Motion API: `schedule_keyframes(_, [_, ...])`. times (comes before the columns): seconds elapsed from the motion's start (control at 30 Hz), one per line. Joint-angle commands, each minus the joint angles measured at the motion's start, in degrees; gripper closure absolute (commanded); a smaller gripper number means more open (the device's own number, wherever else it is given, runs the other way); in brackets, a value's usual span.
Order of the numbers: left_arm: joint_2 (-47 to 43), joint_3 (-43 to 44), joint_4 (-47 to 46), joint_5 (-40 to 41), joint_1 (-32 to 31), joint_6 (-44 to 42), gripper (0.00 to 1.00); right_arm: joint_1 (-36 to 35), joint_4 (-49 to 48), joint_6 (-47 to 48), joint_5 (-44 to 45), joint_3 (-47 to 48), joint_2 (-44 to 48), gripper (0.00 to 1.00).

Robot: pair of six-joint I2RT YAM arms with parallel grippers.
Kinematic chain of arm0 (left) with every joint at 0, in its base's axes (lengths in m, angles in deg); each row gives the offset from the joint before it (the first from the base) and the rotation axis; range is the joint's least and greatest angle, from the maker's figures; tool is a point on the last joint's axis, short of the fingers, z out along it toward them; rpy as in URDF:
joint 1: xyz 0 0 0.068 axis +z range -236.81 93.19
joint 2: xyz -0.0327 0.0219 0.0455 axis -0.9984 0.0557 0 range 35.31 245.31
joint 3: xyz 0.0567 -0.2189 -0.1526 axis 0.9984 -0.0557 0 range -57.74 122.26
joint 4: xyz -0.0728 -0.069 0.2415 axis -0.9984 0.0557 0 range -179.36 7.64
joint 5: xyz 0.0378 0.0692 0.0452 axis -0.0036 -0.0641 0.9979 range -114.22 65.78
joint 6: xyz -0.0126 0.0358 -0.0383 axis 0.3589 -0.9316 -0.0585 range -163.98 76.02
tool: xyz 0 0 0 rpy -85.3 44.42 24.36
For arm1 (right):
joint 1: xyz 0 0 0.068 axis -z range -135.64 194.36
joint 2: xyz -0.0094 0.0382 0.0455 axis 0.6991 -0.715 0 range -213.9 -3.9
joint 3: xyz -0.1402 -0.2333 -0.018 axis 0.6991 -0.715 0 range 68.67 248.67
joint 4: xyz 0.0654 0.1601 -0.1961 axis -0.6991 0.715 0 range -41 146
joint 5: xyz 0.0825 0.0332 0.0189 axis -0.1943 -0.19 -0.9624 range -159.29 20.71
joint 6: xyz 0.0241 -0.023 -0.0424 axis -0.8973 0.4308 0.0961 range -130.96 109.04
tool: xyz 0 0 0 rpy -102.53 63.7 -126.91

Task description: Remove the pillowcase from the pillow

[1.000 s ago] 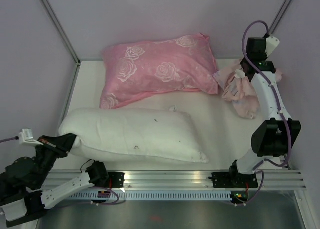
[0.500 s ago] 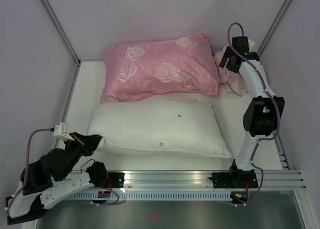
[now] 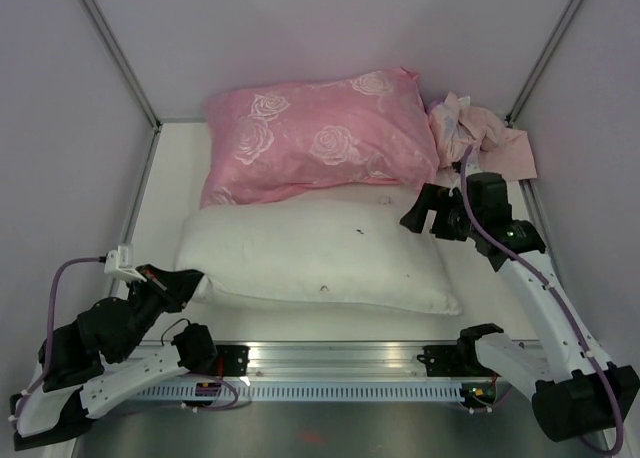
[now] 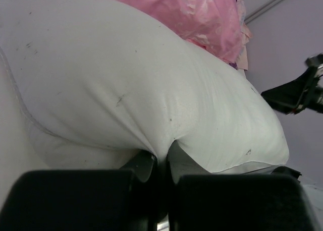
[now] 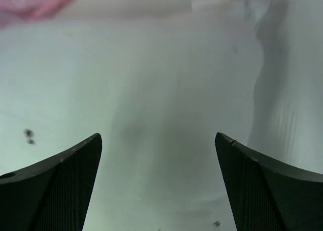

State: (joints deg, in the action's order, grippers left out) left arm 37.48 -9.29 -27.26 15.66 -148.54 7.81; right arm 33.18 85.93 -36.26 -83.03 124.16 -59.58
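The plain white pillow lies bare across the middle of the table. My left gripper is shut on its near left corner; in the left wrist view the pillow bunches into a fold between the closed left gripper. The pale pink pillowcase lies crumpled in the back right corner, off the pillow and apart from both grippers. My right gripper hovers open over the pillow's far right corner. The right wrist view shows the right gripper with jaws wide apart, nothing between them and only the pillow below.
A pink rose-patterned pillow lies along the back, touching the white pillow's far edge and the pillowcase. Walls enclose the left, back and right sides. A metal rail runs along the near edge.
My right gripper has opened, let go of the pillowcase in the back right corner and swung down toward the pillow's right end. The left arm earlier shifted the pillow to the right, then stayed still.
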Motion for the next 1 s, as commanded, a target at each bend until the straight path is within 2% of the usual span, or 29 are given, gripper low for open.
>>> schedule_keyframes(0.0, [-0.59, 3.58, -4.45, 0.73, 0.04, -0.46, 0.98, -3.75, 1.83, -0.54, -7.98, -6.52, 1.09, 0.02])
schedule_keyframes(0.1, [-0.68, 4.20, -4.54, 0.55, 0.04, -0.55, 0.98, -7.36, 1.92, -2.03, -7.44, -9.07, 3.03, 0.02])
schedule_keyframes(0.23, [-0.16, 3.76, -6.20, -0.67, 0.04, -0.55, 0.98, -10.52, -3.50, -4.58, -13.49, -13.89, 2.68, 0.02])
schedule_keyframes(0.3, [0.28, 3.59, -6.82, -2.08, 0.04, -0.81, 0.98, -12.54, -7.37, -8.25, -16.13, -16.10, 2.68, 0.11])
schedule_keyframes(0.33, [0.63, 3.59, -6.91, -2.52, 0.04, -0.90, 0.98, -13.51, -12.01, -9.75, -17.36, -18.55, 2.68, 0.26])
schedule_keyframes(0.37, [1.59, 3.59, -6.91, -3.22, 0.04, -0.90, 0.98, -13.78, -13.97, -10.73, -18.94, -19.53, 2.51, 0.32])
schedule_keyframes(0.4, [2.04, 3.67, -6.91, -3.58, 0.04, -0.90, 0.98, -13.96, -15.38, -11.43, -18.96, -20.23, 2.42, 0.42])
schedule_keyframes(0.43, [2.48, 3.76, -7.09, -4.36, 0.04, -0.99, 0.98, -14.04, -17.40, -12.74, -18.70, -21.28, 2.59, 0.63])
schedule_keyframes(0.53, [4.41, 4.29, -8.66, -6.82, 0.04, -1.95, 0.98, -14.04, -17.07, -13.28, -15.45, -21.03, 4.69, 1.00])
schedule_keyframes(0.67, [8.80, 5.34, -12.69, -12.53, 0.04, -5.81, 0.98, -14.04, -9.09, -11.18, -8.25, -14.99, 9.35, 1.00])
schedule_keyframes(0.77, [14.16, 6.66, -18.06, -19.56, 0.04, -9.77, 0.98, -14.04, 0.40, -9.95, -1.22, -4.45, 13.13, 1.00])
schedule_keyframes(0.9, [25.75, 11.56, -27.53, -26.33, 0.04, -13.29, 0.98, -14.04, 9.71, -10.12, 5.55, 11.18, 16.83, 1.00])
schedule_keyframes(0.97, [34.01, 13.42, -31.59, -30.46, 0.04, -15.65, 0.98, -14.04, 11.75, -9.60, 9.24, 14.38, 17.45, 1.00])
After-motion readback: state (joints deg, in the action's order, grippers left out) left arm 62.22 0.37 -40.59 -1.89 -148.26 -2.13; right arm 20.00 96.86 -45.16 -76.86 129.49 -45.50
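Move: The bare white pillow, its left end still held up in the left hand, has its middle about 8 cm back, 18 cm to the left and 13 cm below the right hand; its near-right part is what the open right fingers go for. From the left hand that middle is roughly 5 cm ahead, 22 cm right and 15 cm down. The pink pillow's middle lies some 19 cm ahead and 20 cm left of the right hand, the pillowcase some 21 cm ahead and 15 cm right, both lower. The pillow's right part gets pinched by the right hand, which sinks back and left about 8 cm each way, closes on its upper face, then lifts fast by some 15 cm, drifting right. The left hand keeps its grip on the left end, nearly still at first, then carries it about 10 cm right and 5 cm up while swinging clockwise. ##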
